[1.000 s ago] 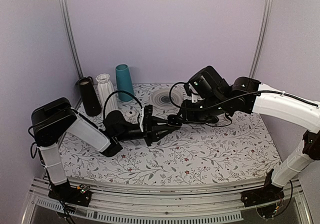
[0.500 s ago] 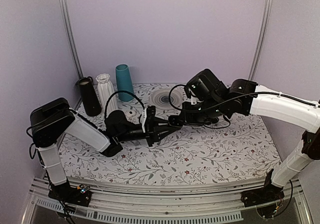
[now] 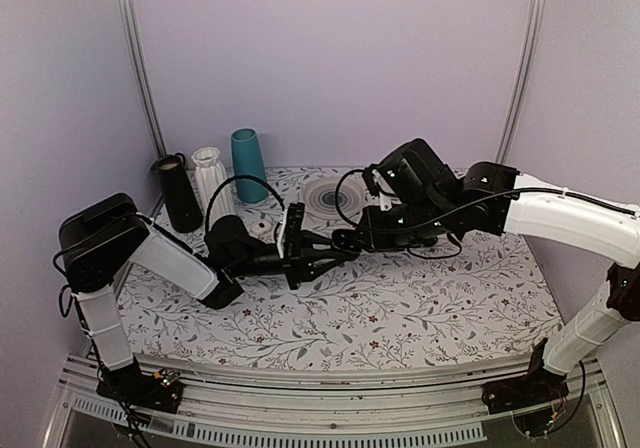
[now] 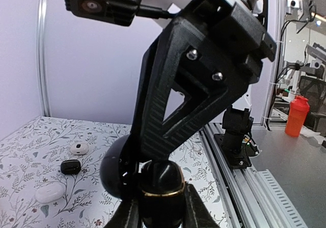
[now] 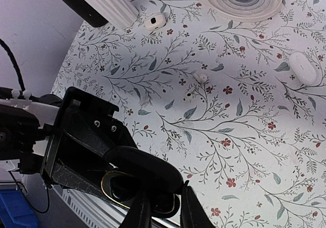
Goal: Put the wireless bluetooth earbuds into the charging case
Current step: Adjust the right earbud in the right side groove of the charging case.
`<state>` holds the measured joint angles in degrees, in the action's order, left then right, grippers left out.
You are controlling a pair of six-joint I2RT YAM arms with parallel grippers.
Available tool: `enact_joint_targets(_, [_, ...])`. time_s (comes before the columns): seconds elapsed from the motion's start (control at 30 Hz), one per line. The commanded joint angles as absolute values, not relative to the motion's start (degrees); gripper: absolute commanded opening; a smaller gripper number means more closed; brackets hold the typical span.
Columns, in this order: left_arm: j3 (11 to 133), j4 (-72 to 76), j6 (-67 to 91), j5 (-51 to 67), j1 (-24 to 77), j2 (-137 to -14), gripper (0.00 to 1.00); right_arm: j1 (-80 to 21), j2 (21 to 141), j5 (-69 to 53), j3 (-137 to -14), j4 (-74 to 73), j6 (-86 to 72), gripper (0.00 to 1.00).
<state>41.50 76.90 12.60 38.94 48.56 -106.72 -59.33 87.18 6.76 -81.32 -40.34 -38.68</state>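
Note:
The black charging case with a gold rim hangs above the cloth, and my left gripper is shut on its body. Its lid stands open to one side. My right gripper reaches in from the right and meets the case at its open mouth. Its fingers stand a narrow gap apart, with their tips under the lid; what lies between them is hidden. In the top view both grippers meet at mid-table. Two tiny earbud-like specks lie on the floral cloth.
At the back left stand a black cylinder, a white ribbed vase and a teal vase. A spiral-patterned plate lies behind the grippers. A white oval case, a small black case and a small white case lie on the cloth.
The right gripper's fingers have drawn closer together at the case. Both arms have stayed nearly still with the case between them.

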Motion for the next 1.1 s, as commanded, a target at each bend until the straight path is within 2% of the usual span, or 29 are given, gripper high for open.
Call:
enact_joint_targets(0.0, [43.18,82.99,17.96,44.86,47.82,-103.97,0.0,-59.5,84.67,6.51,-79.3,-38.68,-33.4,0.04])
enact_joint_targets(0.13, [42.86,86.2,20.78,45.65,47.38,-104.16,0.0,-59.5,83.24,6.31,-78.11,-37.19,-32.32,0.05])
enact_joint_targets(0.33, [42.72,87.75,21.53,45.62,47.36,-104.28,0.0,-59.5,82.39,5.14,-77.49,-35.98,-32.44,0.12])
enact_joint_targets(0.4, [42.64,87.72,21.53,45.46,47.34,-104.37,0.0,-59.5,82.2,4.8,-77.36,-35.76,-33.29,0.17])
enact_joint_targets(0.47, [42.47,87.71,21.52,45.44,47.36,-104.46,0.0,-59.5,81.93,4.66,-77.34,-35.68,-34.07,0.18])
enact_joint_targets(0.53, [42.32,87.88,21.55,45.35,47.29,-104.5,0.0,-59.5,81.67,4.42,-77.34,-35.52,-34.76,0.25])
enact_joint_targets(0.87, [41.94,88.04,21.44,45.52,47.35,-104.85,0.0,-59.13,80.38,3.38,-78.58,-35.74,-36.15,0.4])
enact_joint_targets(1.07, [41.51,88.98,21.49,46.21,47.33,-104.83,0.0,-56.22,76.93,-1.04,-75.66,-32.68,-37.47,0.52])
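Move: The left hand holds the open charging case between its fingertips, the case's middle within a centimetre or so of that hand's point. The right hand's nearly shut fingers are on the right earbud, about 1 cm below its point; the case's middle is level with it front to back, some 3 cm to the left and 2 cm down. On the table some 22 cm below the right hand, the plate lies about 35 cm ahead and 6 cm left, the white box 21 cm ahead and 10 cm right. Upward and slightly back, both hands first carry the case together by about 2 cm, the right still pinching the earbud at its groove. Then the right fingers spread to about half open, let go of the earbud and edge up and right, away from the case, about 3 cm higher than they began with a tilt of under 10 degrees. The left keeps its grip. ##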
